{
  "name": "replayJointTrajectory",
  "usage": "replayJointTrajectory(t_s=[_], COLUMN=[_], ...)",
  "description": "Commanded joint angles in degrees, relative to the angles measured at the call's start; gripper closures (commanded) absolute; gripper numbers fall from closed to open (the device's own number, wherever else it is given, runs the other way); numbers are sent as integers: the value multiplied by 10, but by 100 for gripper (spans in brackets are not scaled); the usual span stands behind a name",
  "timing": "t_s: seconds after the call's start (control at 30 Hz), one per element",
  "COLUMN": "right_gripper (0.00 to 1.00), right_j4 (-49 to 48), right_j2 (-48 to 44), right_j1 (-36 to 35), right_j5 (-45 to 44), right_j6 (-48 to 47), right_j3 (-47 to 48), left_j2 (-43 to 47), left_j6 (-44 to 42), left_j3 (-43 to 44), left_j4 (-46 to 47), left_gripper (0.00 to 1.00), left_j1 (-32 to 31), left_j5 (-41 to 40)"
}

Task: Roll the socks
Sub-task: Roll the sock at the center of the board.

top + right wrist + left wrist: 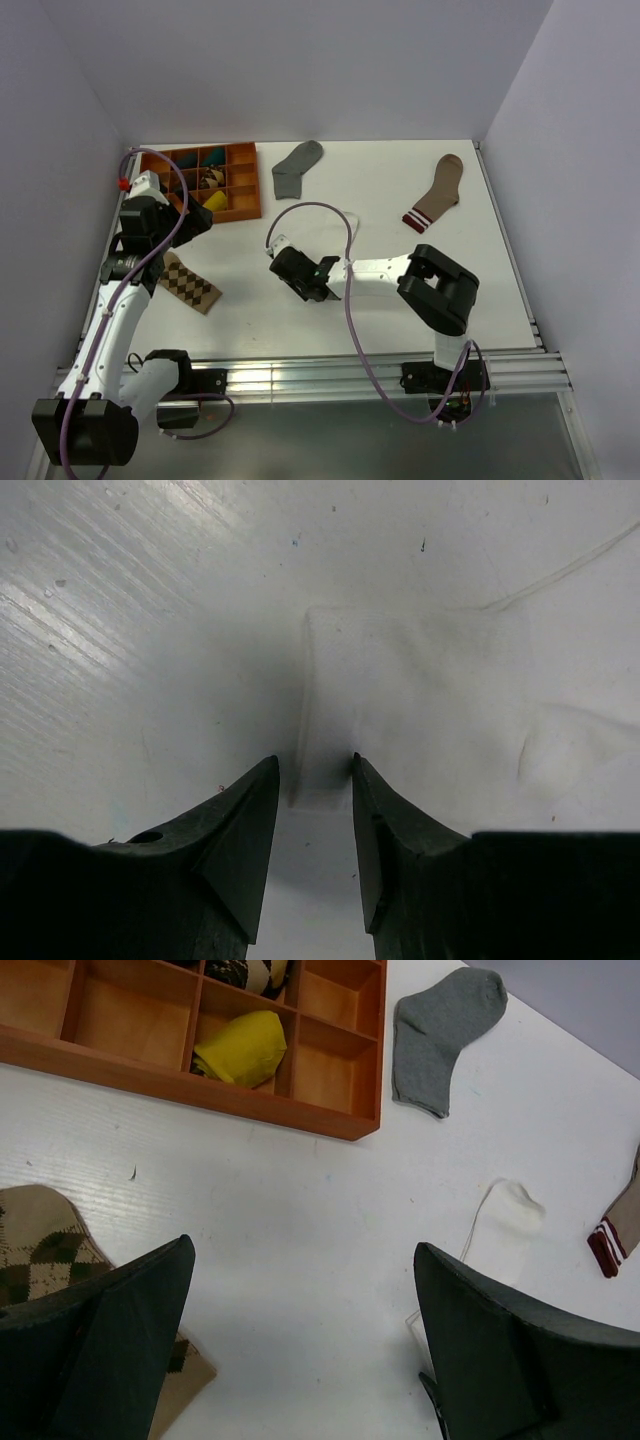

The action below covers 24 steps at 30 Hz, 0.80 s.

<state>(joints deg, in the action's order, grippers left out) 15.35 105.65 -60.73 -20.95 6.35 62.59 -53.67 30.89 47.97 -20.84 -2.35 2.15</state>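
A white sock [420, 700] lies flat on the white table, and its pale toe [512, 1212] shows in the left wrist view. My right gripper [315, 765] is low over it, jaws partly apart, with one corner of the sock's edge in the gap between the fingertips. From above, the right gripper [284, 256] sits at the table's middle. A grey sock [297, 167] [440, 1035] lies flat at the back, beside the tray. My left gripper [300, 1340] [193, 224] hangs wide open above bare table with nothing between its fingers.
An orange compartment tray [245, 205] [200, 1090] stands at the back left and holds a yellow roll [240, 1048] and other rolls. A tan diamond-patterned sock [190, 283] [40, 1250] lies at the left. A brown sock with a striped cuff [438, 190] [620, 1225] lies at the back right.
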Motion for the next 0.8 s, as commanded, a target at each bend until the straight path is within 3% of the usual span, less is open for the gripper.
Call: replayJointTrajectory(t_s=[0.0, 0.1, 0.33, 0.5, 0.6, 0.77], right_gripper=[57, 59, 84, 94, 100, 100], right_j4=[36, 42, 42, 28, 12, -44], right_j2=[30, 40, 51, 48, 41, 11], right_j1=[-10, -12, -15, -14, -5, 36], right_j5=[-5, -10, 2, 30, 72, 203], right_j6=[14, 18, 26, 29, 37, 63], right_j3=[10, 17, 16, 14, 10, -25], left_j2=[-8, -10, -13, -13, -6, 6], left_j6=[0, 0, 2, 25, 52, 108], left_j3=[-2, -2, -4, -18, -37, -76], left_j4=[10, 9, 12, 20, 30, 70], left_gripper=[3, 3, 3, 3, 3, 5], left_j1=[-1, -1, -1, -2, -14, -63], left_j5=[7, 7, 16, 48, 63, 54])
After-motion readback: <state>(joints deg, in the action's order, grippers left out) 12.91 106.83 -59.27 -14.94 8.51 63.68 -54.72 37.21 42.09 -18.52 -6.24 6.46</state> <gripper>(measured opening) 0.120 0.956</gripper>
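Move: The white sock lies flat, its cuff corner already between the right hand's half-open fingertips and its middle some 6 cm ahead and 8 cm to the right, about 1 cm below; the grey sock is about 23 cm ahead and 3 cm right. From the raised left hand, the white sock's middle is about 22 cm right, 1 cm back and 21 cm down, the argyle sock 11 cm left and 10 cm back, the sock tray 13 cm ahead and 8 cm left. Down at the board, the right hand eases left and closes its fingers to pinch the near corner of the white sock's cuff, keeps that grip and edges on left, about 2 cm in all, with a slight roll at the end. The left hand, fingers still wide open and touching nothing, sinks a touch, pauses, then swings down and to the right towards the cuff, about 4 cm each way and a little back, its fingers tipping slightly further down. ##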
